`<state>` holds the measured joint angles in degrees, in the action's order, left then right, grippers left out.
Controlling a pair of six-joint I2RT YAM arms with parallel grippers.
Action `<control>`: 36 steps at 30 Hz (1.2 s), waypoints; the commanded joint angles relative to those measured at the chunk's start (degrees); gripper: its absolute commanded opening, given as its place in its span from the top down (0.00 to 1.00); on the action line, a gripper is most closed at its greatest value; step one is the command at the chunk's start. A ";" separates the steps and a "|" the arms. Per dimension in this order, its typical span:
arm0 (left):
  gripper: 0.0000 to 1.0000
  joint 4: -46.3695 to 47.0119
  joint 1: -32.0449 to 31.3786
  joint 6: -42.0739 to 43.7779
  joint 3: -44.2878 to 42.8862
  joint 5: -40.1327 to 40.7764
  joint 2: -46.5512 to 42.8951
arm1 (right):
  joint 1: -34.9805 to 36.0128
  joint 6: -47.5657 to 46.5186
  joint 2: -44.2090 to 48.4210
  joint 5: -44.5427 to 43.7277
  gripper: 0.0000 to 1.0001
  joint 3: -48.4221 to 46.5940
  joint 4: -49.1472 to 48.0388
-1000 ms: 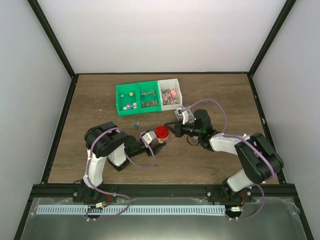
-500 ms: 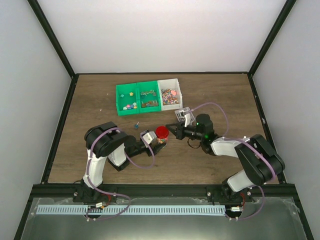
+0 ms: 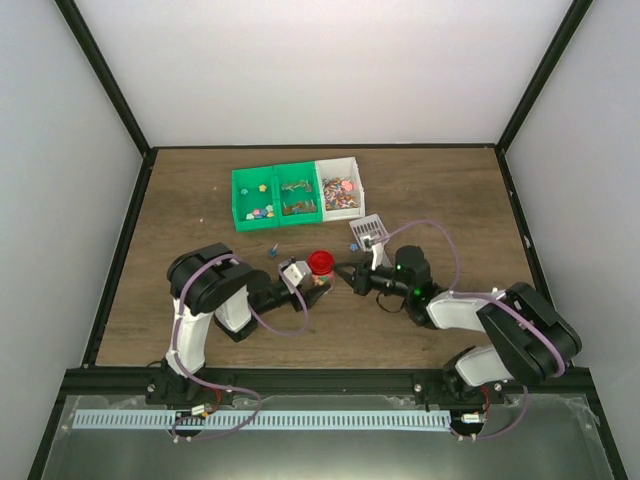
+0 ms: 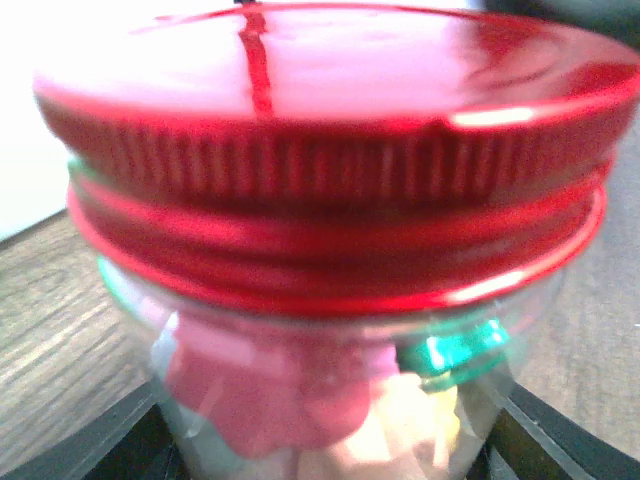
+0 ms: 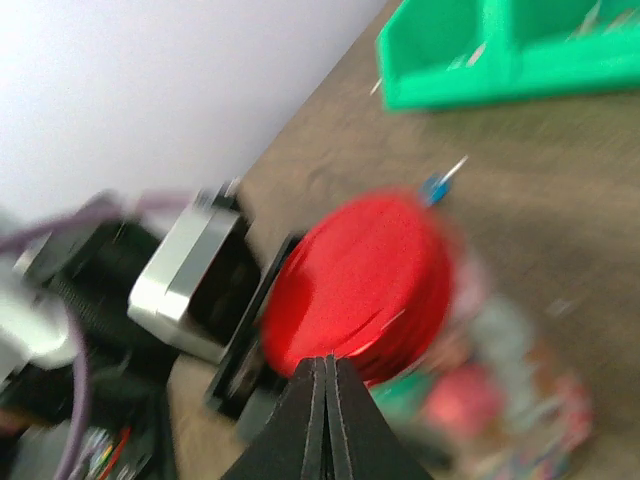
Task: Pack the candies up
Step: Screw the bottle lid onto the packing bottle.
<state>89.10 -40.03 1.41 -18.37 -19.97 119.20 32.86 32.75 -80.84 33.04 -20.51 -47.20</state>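
A small glass jar (image 3: pixel 320 278) with a round red lid (image 3: pixel 321 262) stands at the table's middle, and my left gripper (image 3: pixel 311 284) is shut on its glass body. In the left wrist view the jar (image 4: pixel 330 400) fills the frame, with pink, green and pale candies (image 4: pixel 270 390) inside under the lid (image 4: pixel 320 150). My right gripper (image 3: pixel 346 272) is shut and empty, its tip just right of the lid. The right wrist view shows its joined tips (image 5: pixel 327 365) at the lid's (image 5: pixel 360 285) near rim. More candies (image 3: pixel 340 192) lie in a white bin.
Two green bins (image 3: pixel 275 195) adjoin the white bin (image 3: pixel 352 163) at the back. A clear scoop (image 3: pixel 368 232) lies on the wood behind the right wrist. A small blue item (image 3: pixel 274 250) lies left of the jar. Black frame rails border the table.
My right arm has swung back toward the near edge and uncovered the scoop, while its shut tip has stayed beside the lid. The left arm and the jar have not moved.
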 commanded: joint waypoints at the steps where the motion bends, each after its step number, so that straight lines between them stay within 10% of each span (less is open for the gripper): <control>1: 0.36 12.50 0.47 -0.97 3.25 2.63 7.60 | 5.55 1.43 1.81 8.02 0.99 3.96 3.46; 11: 0.36 12.50 0.46 -0.40 3.35 2.19 8.20 | 1.50 1.66 11.29 1.41 0.98 3.41 9.99; 17: 0.36 12.50 0.50 -0.53 3.39 2.19 8.18 | -3.27 1.01 7.86 0.31 0.71 -2.31 11.03; 36: 0.08 12.50 0.53 -1.14 2.31 2.60 5.30 | -4.34 -2.50 2.42 1.70 0.71 -10.17 14.43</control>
<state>89.01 -39.99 4.47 -17.85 -17.17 122.50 29.21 31.48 -78.50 34.04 -28.53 -33.19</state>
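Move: The red lid is on the packing bottle, its middle about 3 cm left, 1 cm ahead and some 2 cm below the right hand's shut fingertips. The left gripper still clasps the bottle, centred between its pads, with the lid about 6 cm above and 1 cm ahead. From the right hand, at table level 12 cm down, a blue candy lies 11 cm ahead and 4 cm right, the scoop 14 cm ahead and 7 cm right. Sweep the shut right fingertips off the lid's right rim, quickly back about 6 cm and slightly down, then swing forward and up to finish by the rim's far right side, opening them about a third. Hold the bottle with the left gripper until that return is nearly done, then spread its fingers to release it while sinking some 2.5 cm. ##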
